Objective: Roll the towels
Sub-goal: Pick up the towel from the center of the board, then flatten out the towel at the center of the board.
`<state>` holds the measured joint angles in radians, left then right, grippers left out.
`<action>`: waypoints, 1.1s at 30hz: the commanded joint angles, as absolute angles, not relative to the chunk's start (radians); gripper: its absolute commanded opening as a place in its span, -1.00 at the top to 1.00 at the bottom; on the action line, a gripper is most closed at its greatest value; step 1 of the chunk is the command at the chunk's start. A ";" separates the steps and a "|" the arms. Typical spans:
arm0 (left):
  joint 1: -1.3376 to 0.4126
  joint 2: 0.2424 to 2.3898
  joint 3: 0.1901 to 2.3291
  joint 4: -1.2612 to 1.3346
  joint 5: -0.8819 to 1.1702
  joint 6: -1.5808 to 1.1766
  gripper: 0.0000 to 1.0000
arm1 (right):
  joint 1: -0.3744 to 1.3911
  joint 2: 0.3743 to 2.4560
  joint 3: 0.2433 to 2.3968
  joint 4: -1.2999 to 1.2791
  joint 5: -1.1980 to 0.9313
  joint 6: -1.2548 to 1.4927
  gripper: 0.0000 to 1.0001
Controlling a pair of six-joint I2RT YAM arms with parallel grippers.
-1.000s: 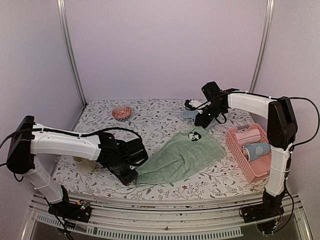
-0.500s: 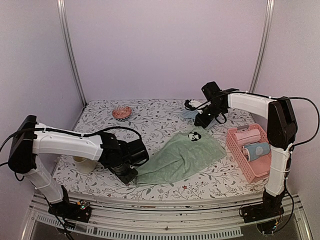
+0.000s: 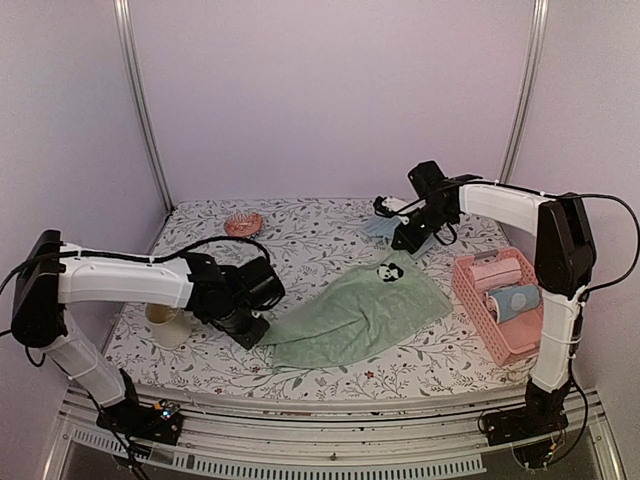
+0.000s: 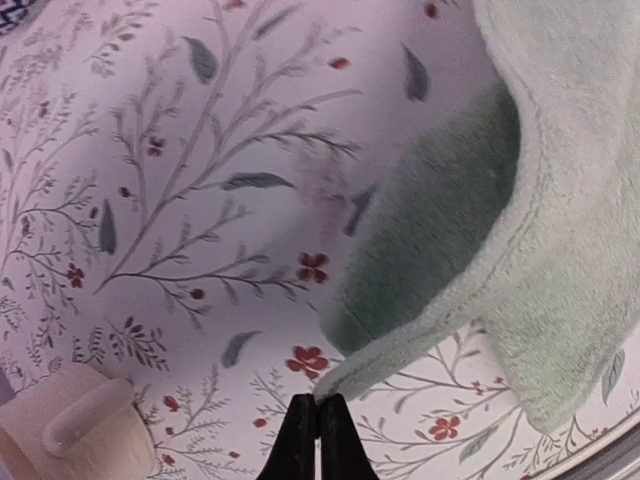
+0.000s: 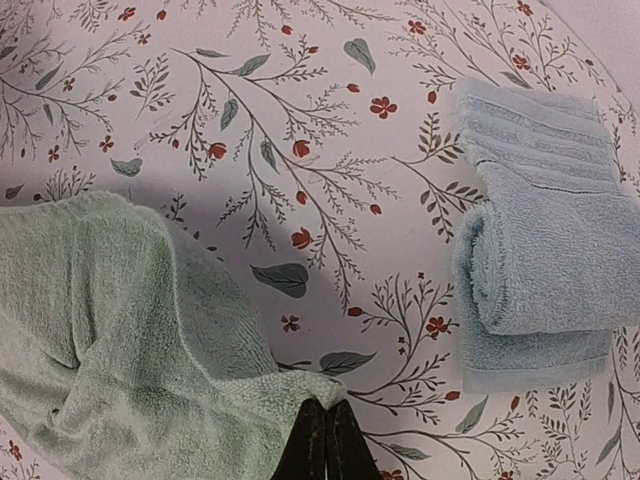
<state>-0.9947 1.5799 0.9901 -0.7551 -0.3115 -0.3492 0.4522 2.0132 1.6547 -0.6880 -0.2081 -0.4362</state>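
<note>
The pale green towel (image 3: 360, 312) lies spread on the flowered table, a panda patch near its far corner. My left gripper (image 3: 258, 335) is shut on its near-left corner; in the left wrist view the gripper (image 4: 320, 402) pinches the tip of the green towel (image 4: 560, 250), whose edge hangs lifted and curled above the tabletop. My right gripper (image 3: 405, 244) is shut on the far corner; the right wrist view shows that gripper (image 5: 327, 406) biting the hem of the green towel (image 5: 110, 340). The light blue towel (image 5: 545, 265) lies folded just beyond, also the blue towel (image 3: 378, 226).
A pink basket (image 3: 470, 290) at the right edge holds a pink towel roll (image 3: 497, 273) and a blue dotted cylinder (image 3: 515, 300). A cream cup (image 3: 165, 327) stands behind my left arm, seen as the cup (image 4: 75, 435). A small pink dish (image 3: 243, 224) sits far left.
My left gripper has shut on the green towel's near-left corner and moved a little toward the far side, holding that corner. The right gripper stays shut on the far corner, shifted slightly.
</note>
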 commanded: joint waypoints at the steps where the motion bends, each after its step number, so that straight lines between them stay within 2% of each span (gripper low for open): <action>1: -0.827 1.490 1.048 -0.654 -0.448 -0.276 1.00 | 0.365 2.003 1.758 -0.719 -0.265 -0.418 0.95; 6: -0.694 1.443 1.167 -0.578 -0.545 -0.175 1.00 | 0.308 1.991 1.917 -0.760 -0.267 -0.413 0.96; 10: -0.656 1.430 1.267 -0.573 -0.583 -0.092 1.00 | 0.278 1.954 2.041 -0.783 -0.273 -0.407 0.96; 16: -0.652 1.374 1.334 -0.612 -0.617 -0.055 1.00 | 0.255 1.829 2.018 -0.758 -0.307 -0.403 0.96; 20: -0.654 1.302 1.324 -0.617 -0.546 -0.049 1.00 | 0.255 1.705 1.868 -0.727 -0.392 -0.423 0.96; 27: -0.714 1.160 1.161 -0.634 -0.386 -0.124 1.00 | 0.255 1.429 1.403 -0.643 -0.545 -0.434 0.96; 31: -0.882 1.067 1.118 -0.670 -0.375 -0.138 1.00 | 0.255 1.174 1.227 -0.733 -0.844 -0.599 0.95; 33: -0.967 1.020 1.108 -0.664 -0.385 -0.139 1.00 | 0.257 1.057 1.142 -0.706 -0.865 -0.617 0.95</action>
<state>-0.8295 1.1034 1.1233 -0.6472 -0.4171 -0.1177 0.2596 1.2865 1.2304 -0.7109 -0.6426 -0.5014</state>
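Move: Each of my hands already pinches a corner of the green towel, whose middle lies about 8 cm ahead and 18 cm right of my left hand, a few centimetres lower. The mug stands some 19 cm left and 3 cm ahead, the bowl about 33 cm ahead and 10 cm left. From my right hand, the towel's middle is roughly 15 cm back and 11 cm left; the blue towel is 9 cm straight ahead, the basket 23 cm right and 11 cm back. Keeping both corners pinched, I whip the green towel up and outward: both hands rise over 20 cm and swing forward while spreading apart, then draw back, my right hand fastest, sinking some 7 cm as it pulls away from the blue towel to well behind its start. My left fingers tip up and outward by 30-odd degrees. ##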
